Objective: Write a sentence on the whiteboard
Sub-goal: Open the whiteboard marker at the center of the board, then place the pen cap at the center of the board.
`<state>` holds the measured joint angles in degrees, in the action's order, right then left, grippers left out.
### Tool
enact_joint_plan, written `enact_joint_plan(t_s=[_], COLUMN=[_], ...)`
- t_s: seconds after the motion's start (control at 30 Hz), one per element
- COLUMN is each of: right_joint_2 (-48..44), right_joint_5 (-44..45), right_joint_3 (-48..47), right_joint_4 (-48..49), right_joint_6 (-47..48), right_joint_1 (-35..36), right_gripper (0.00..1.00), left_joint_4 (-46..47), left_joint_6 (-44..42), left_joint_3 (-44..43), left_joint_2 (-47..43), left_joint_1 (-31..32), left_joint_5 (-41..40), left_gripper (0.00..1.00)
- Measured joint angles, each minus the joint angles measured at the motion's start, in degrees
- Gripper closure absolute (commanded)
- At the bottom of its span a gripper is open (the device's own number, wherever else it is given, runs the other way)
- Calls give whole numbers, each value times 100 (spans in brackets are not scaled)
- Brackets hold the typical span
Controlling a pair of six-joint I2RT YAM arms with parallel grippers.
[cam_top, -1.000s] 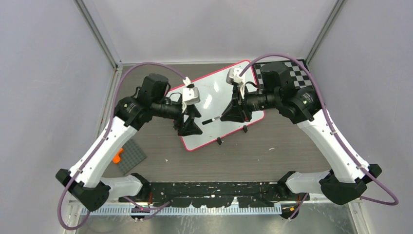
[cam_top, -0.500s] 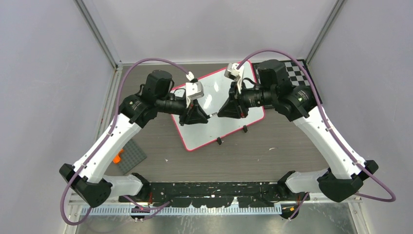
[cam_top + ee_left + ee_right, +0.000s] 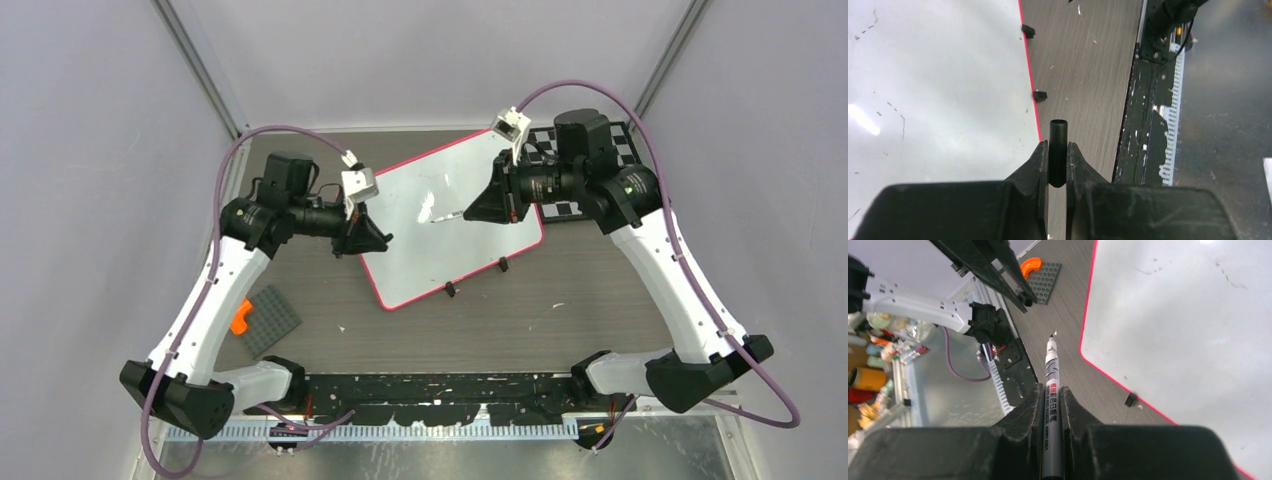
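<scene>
The whiteboard (image 3: 440,235), white with a red-pink rim, lies tilted on the table; it also shows as the whiteboard (image 3: 938,85) and the whiteboard (image 3: 1188,325). No sentence is in view on it, only faint specks. My right gripper (image 3: 472,212) hovers over the board's right part, shut on a grey marker (image 3: 1052,375) whose bare tip points away from the fingers. At the board's left edge, my left gripper (image 3: 384,239) is shut on the black marker cap (image 3: 1058,145).
A black-and-white checkerboard mat (image 3: 560,208) lies at the back right, partly under the right arm. A grey studded plate (image 3: 270,320) with an orange piece (image 3: 240,322) sits at the front left. Black clip feet (image 3: 452,290) edge the board.
The grippers met over the board and the left one shut on the cap. They then drew apart: the left went left with the cap, the right went back-right with the uncapped marker.
</scene>
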<state>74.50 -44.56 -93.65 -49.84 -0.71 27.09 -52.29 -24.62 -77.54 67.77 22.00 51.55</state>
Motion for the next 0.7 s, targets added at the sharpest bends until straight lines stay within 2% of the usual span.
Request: enact_joint_plan(t_s=[0.1, 0.2, 0.3, 0.43, 0.57, 0.7], right_joint_2=[13, 216, 470, 459, 264, 31], right_joint_5=[190, 708, 1222, 1611, 1453, 1231], right_joint_3=[-31, -428, -850, -909, -844, -516], right_joint_4=[-59, -323, -555, -815, -1062, -1145], right_joint_6=[-527, -1226, -1705, -1899, -1668, -1545], right_joint_1=[-216, -538, -804, -1220, -1628, -1895], right_gripper=[100, 100, 100, 100, 100, 100], left_joint_4=[-107, 103, 649, 1375, 1003, -22], left_joint_6=[92, 608, 1401, 2592, 2769, 2273], left_joint_3=[0, 2, 57, 103, -348, -879], left_joint_2=[-59, -216, -407, -496, -42, 699], left_joint_1=[-330, -861, -1480, -2564, -3233, -3429], left_joint_5=[101, 273, 409, 476, -46, -1012], left_gripper=[100, 100, 100, 100, 100, 100])
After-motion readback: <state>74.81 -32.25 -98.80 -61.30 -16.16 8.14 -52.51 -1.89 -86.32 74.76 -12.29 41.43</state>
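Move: The right hand holds the uncapped marker, nib pointing left; the whiteboard's middle lies about 28 cm ahead, 3 cm left and 35 cm below. The left hand's marker cap is roughly 14 cm to the right hand's left, 2 cm nearer and 6 cm lower. For the left hand, the whiteboard's middle is about 29 cm ahead, 12 cm right and 28 cm below; the grey plate lies some 26 cm left, 3 cm ahead and 29 cm down. Apart and forward, high over the table, the hands go on separating: the left carries the cap about 17 cm left and 12 cm forward, arching up and back down while turning counter-clockwise some 50 degrees. The right takes the marker right and forward, easing slightly back at the end, turning clockwise and tipping down; both keep their grips. ##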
